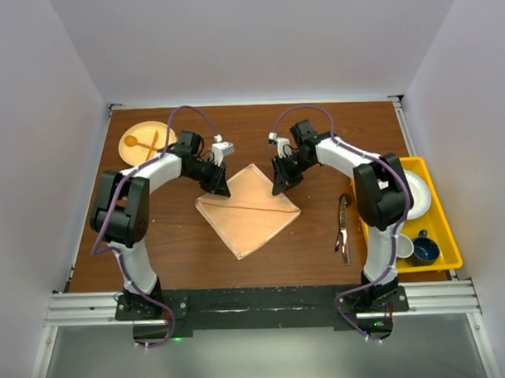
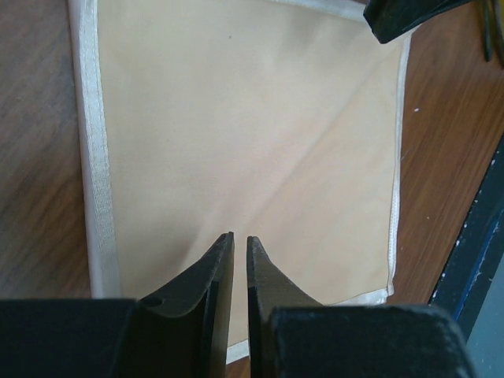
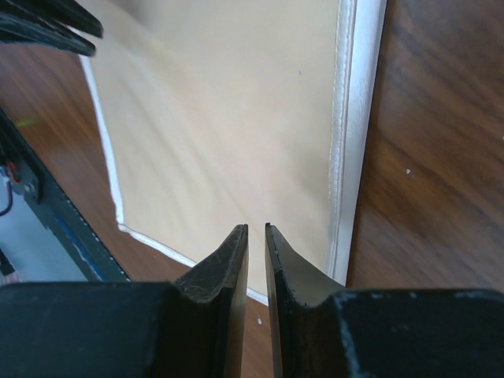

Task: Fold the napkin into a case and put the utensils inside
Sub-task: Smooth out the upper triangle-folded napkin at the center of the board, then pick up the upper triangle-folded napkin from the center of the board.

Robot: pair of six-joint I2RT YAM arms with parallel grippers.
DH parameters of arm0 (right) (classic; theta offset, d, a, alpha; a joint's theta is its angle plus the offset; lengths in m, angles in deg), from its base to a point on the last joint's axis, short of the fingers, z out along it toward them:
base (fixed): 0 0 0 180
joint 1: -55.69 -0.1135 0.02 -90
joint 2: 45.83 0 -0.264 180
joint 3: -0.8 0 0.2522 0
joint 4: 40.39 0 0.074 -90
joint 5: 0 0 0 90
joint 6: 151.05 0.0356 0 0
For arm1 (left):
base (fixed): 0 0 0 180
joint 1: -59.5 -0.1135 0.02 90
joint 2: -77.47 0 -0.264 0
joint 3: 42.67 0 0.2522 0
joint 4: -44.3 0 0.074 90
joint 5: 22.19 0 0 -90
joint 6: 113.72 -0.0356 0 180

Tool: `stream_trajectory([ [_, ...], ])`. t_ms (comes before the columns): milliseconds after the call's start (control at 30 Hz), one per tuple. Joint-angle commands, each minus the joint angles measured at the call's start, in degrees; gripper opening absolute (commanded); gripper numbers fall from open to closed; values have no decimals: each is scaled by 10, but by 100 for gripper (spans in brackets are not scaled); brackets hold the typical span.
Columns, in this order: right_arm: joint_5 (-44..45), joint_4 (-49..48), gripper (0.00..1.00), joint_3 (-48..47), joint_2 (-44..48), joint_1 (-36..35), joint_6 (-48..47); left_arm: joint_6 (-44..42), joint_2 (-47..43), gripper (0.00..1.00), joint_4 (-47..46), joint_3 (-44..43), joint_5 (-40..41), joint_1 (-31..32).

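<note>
The peach-orange napkin [image 1: 249, 210] lies flat on the wooden table as a folded square turned like a diamond, with a diagonal crease across it. My left gripper [image 1: 221, 190] hovers over its upper-left edge, and in the left wrist view [image 2: 240, 238] its jaws stand barely apart over the cloth [image 2: 236, 118] with nothing between them. My right gripper [image 1: 279, 186] is over the upper-right edge. Its jaws [image 3: 256, 228] also show a slim gap above the cloth [image 3: 228, 118] and hold nothing. The dark utensils [image 1: 343, 227] lie on the table to the right of the napkin.
A round wooden plate [image 1: 169, 140] with a pale wooden spoon and fork sits at the back left. A yellow tray [image 1: 441, 232] at the right edge holds a white plate [image 1: 417, 191] and a blue cup [image 1: 425, 251].
</note>
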Motion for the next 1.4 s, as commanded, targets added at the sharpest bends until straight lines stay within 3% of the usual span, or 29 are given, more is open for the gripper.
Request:
stream_trajectory([
  [0, 21, -15, 19, 43, -5, -8, -43, -22, 17, 18, -1, 8, 37, 4],
  [433, 21, -17, 22, 158, 37, -43, -57, -78, 75, 19, 34, -33, 53, 27],
  [500, 7, -4, 23, 155, 43, -49, -69, -88, 75, 20, 49, -37, 48, 32],
  [667, -75, 50, 30, 119, 79, -49, -85, -115, 12, 30, 40, -40, -60, 26],
  [833, -119, 21, 38, 66, 105, -8, -33, -68, 6, 35, -44, -80, -73, 26],
  [1033, -67, -51, 49, 32, 77, 26, 22, -47, 87, 46, -95, -157, -28, 40],
  [1367, -15, -101, 45, 73, 26, 26, 23, -35, 176, 48, -116, -215, -16, 51],
])
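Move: The napkin lies under both hands, about 4 cm below the left and 5 cm below the right. Its middle is some 6 cm right and 5 cm back of the left hand, and about 8 cm left and 5 cm back of the right. From the right hand, the napkin's right corner is some 6 cm right and 6 cm back, its top corner about 7 cm left and 11 cm ahead, and the tongs about 18 cm right and 12 cm back. Down to the napkin go both hands, fingertips nearly shut; the right sweeps back about 10 cm beside the upper-right edge, seeming to drag the cloth, while the left holds almost still near the upper-left edge. Both then lift and open their fingers partway: the right returns forward almost to its start, the left crosses forward and right towards the top corner, then sinks over the upper edge. ##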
